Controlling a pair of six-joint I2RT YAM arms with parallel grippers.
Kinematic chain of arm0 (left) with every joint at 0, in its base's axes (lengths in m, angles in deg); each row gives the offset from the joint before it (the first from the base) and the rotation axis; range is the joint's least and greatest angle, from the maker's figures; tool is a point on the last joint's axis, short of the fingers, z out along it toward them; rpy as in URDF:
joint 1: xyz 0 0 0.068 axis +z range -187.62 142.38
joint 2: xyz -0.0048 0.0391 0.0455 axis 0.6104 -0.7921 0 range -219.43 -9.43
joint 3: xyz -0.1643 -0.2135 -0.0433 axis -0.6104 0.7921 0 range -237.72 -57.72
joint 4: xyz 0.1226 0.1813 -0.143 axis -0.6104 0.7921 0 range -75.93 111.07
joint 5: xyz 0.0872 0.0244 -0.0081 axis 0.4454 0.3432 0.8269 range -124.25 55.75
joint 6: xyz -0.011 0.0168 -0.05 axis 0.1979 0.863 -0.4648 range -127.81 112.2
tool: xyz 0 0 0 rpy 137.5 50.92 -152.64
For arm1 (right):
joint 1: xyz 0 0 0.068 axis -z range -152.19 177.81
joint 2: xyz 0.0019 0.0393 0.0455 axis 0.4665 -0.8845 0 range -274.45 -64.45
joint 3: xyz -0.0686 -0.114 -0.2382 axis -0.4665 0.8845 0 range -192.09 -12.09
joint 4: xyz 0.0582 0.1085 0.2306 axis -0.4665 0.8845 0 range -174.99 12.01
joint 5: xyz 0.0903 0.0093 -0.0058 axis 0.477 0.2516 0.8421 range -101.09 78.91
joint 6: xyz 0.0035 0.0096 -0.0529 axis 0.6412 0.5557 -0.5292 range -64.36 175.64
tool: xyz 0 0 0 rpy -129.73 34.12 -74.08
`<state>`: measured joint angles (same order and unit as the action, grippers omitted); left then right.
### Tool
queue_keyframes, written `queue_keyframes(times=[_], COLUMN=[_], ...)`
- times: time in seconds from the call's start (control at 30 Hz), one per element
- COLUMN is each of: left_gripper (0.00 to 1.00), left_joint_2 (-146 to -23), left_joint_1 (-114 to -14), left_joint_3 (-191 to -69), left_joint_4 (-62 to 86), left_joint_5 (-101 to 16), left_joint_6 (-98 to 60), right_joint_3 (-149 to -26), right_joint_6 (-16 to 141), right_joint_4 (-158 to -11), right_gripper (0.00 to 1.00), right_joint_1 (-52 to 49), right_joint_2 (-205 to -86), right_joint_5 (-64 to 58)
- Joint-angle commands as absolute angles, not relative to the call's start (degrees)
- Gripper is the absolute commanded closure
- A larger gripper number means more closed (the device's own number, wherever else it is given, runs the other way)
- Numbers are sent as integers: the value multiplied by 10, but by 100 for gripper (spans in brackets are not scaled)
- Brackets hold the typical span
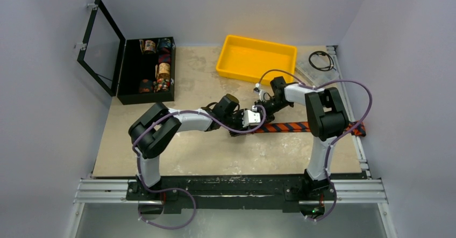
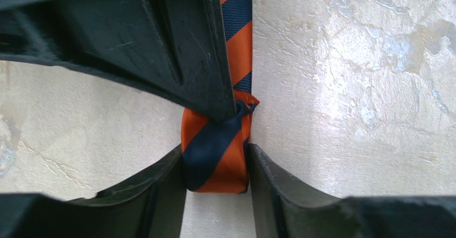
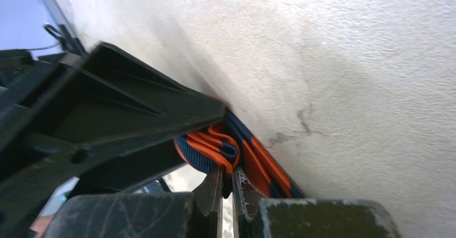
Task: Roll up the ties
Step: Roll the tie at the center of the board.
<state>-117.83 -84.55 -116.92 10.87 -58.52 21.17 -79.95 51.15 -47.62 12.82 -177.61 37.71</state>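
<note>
The tie [image 1: 301, 126] is orange with navy stripes and lies flat across the table, from the middle toward the right edge. Its left end is wound into a small roll [image 2: 215, 157]. My left gripper [image 2: 216, 152] straddles that roll, one finger pressed on each side. It shows at the tie's left end from above [image 1: 253, 121]. My right gripper [image 3: 228, 172] is shut, its tips pinching a fold of the roll's [image 3: 215, 146] layers. One of its fingers [image 2: 204, 60] reaches in over the strip just behind the roll. Seen from above, the right gripper [image 1: 263, 112] sits just beyond the roll.
An open black box [image 1: 129, 82] with several patterned fabric rolls stands at the back left. At the back centre is a yellow bin [image 1: 255, 58], and a black cable loop [image 1: 321, 60] lies at the back right. The tie's far end [image 1: 359, 128] reaches the table's right edge.
</note>
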Motion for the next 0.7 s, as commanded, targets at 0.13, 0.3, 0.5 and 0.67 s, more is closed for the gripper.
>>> queue_keyframes(times=[0.13, 0.3, 0.5, 0.67], left_gripper=[42, 35, 29, 39], left_joint_2=[-1165, -1135, -1176, -1204], left_joint_1=[-801, -802, -826, -843], left_joint_3=[-1131, -1108, -1163, -1193], left_joint_4=[114, 48, 47, 73], left_joint_5=[-691, -710, -677, -653], left_joint_6=[219, 218, 190, 188], right_joint_3=[-826, -821, -822, -825], right_joint_6=[423, 415, 412, 409], right_joint_4=[-466, -470, -471, -464], right_gripper=[100, 100, 100, 100], right_joint_1=[113, 104, 99, 98], right_joint_2=[-1808, -1813, -1807, -1801], right_joint_5=[266, 258, 257, 273])
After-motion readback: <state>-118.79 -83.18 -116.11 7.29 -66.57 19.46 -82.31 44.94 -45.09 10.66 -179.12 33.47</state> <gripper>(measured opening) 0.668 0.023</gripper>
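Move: The tie roll sits between the left hand's half-open fingertips, its middle no more than 1 cm to the right and level in height. The flat strip of tie runs off to the right, its middle some 20 cm away and 1 cm farther out, 1 cm lower; the yellow tray lies about 24 cm ahead and 1 cm to the right. For the right hand, already shut on a fold at the roll's top, the roll's middle is about 1 cm left and 1 cm below. The right hand keeps its pinch on the fold and sinks about 1 cm, turning slightly counter-clockwise, to hold the roll, while the left fingers spread wider so the rear one comes clear of the roll's side. The left hand draws back about 2 cm to the left along the tie, then reverses and comes nearly 3 cm to the right, easing about 1 cm towards the base, its open fingers again astride the roll. ##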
